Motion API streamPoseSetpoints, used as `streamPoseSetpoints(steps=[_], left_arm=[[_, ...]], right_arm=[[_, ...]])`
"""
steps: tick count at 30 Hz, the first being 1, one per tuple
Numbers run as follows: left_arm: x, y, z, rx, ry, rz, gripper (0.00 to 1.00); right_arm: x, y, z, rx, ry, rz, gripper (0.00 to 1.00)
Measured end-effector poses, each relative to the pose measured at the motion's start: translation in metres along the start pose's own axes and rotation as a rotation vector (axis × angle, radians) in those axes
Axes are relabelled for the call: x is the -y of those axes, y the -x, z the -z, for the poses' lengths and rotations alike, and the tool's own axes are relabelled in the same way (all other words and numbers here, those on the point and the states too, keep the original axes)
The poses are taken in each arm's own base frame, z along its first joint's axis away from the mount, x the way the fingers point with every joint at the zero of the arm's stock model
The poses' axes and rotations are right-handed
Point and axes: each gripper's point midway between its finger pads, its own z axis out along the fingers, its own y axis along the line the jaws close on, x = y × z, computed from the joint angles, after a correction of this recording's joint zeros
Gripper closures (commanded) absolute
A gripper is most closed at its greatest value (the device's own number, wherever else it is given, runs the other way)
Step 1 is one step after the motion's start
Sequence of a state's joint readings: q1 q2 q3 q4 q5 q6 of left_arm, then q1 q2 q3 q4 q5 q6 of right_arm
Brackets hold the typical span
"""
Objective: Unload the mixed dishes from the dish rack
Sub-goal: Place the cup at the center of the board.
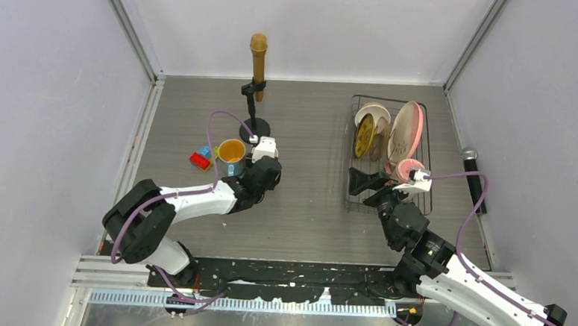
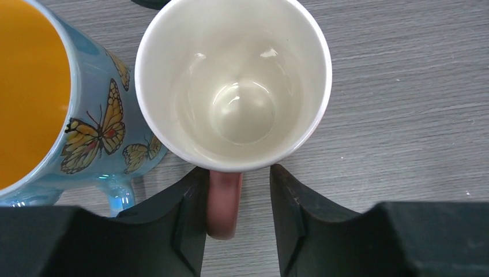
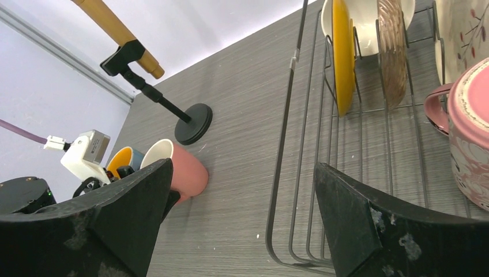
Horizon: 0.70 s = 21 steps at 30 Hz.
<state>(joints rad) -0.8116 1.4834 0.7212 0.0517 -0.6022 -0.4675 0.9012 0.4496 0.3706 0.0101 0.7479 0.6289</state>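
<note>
The pink mug stands upright on the table beside the orange mug, which is blue with butterflies outside. My left gripper straddles the pink mug's handle. Its left finger touches the handle and its right finger stands clear, so it is open. The dish rack holds a white bowl, a yellow plate, the large pink-cream plate and a patterned pink mug. My right gripper hangs wide open and empty over the rack's near left corner.
A black round-based stand with a wooden microphone rises just behind the two mugs. Small toy blocks lie left of the orange mug. A black microphone lies right of the rack. A brownish ribbed plate stands in the rack.
</note>
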Motion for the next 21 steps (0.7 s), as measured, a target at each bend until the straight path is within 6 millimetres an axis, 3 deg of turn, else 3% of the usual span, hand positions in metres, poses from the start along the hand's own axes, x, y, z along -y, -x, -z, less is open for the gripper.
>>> streamPoseSetpoints(steps=[6,13,21], left_arm=[[0.0,0.002,0.001,0.004,-0.001,0.01,0.45],[0.005,0.013,0.01,0.026,-0.038,0.053,0.02],[0.015,0.036,0.035,0.065,-0.153,0.126,0.0]], right_arm=[[0.006,0.002,0.001,-0.002,-0.035,0.021,0.01],[0.016,0.013,0.001,-0.018,-0.148,0.095,0.01],[0.02,0.025,-0.011,-0.095,-0.361,0.265,0.01]])
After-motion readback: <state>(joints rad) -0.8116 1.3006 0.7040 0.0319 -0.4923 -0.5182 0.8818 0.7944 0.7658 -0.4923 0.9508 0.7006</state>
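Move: The pink cup stands on the table, its middle about 5 cm ahead of the left hand, sideways in line and 1 cm lower, handle already loose between the fingers; the blue mug is some 9 cm left of that cup, and the black stand's base about 8 cm beyond it and 5 cm left. From the right hand, the patterned cup in the rack lies roughly 6 cm ahead, 9 cm right and 15 cm below; the yellow plate is 16 cm straight ahead. The pink cup's handle is left clear as the left fingers go from partly to fully open and the hand lifts away about 5 cm, drifting slightly right and back and rolling its left side up-to-down some 10 degrees. Meanwhile the open right hand shifts 3 cm right and a little forward over the rack towards the patterned cup, tipping down, rolling right-side-up and turning clockwise, touching nothing. ##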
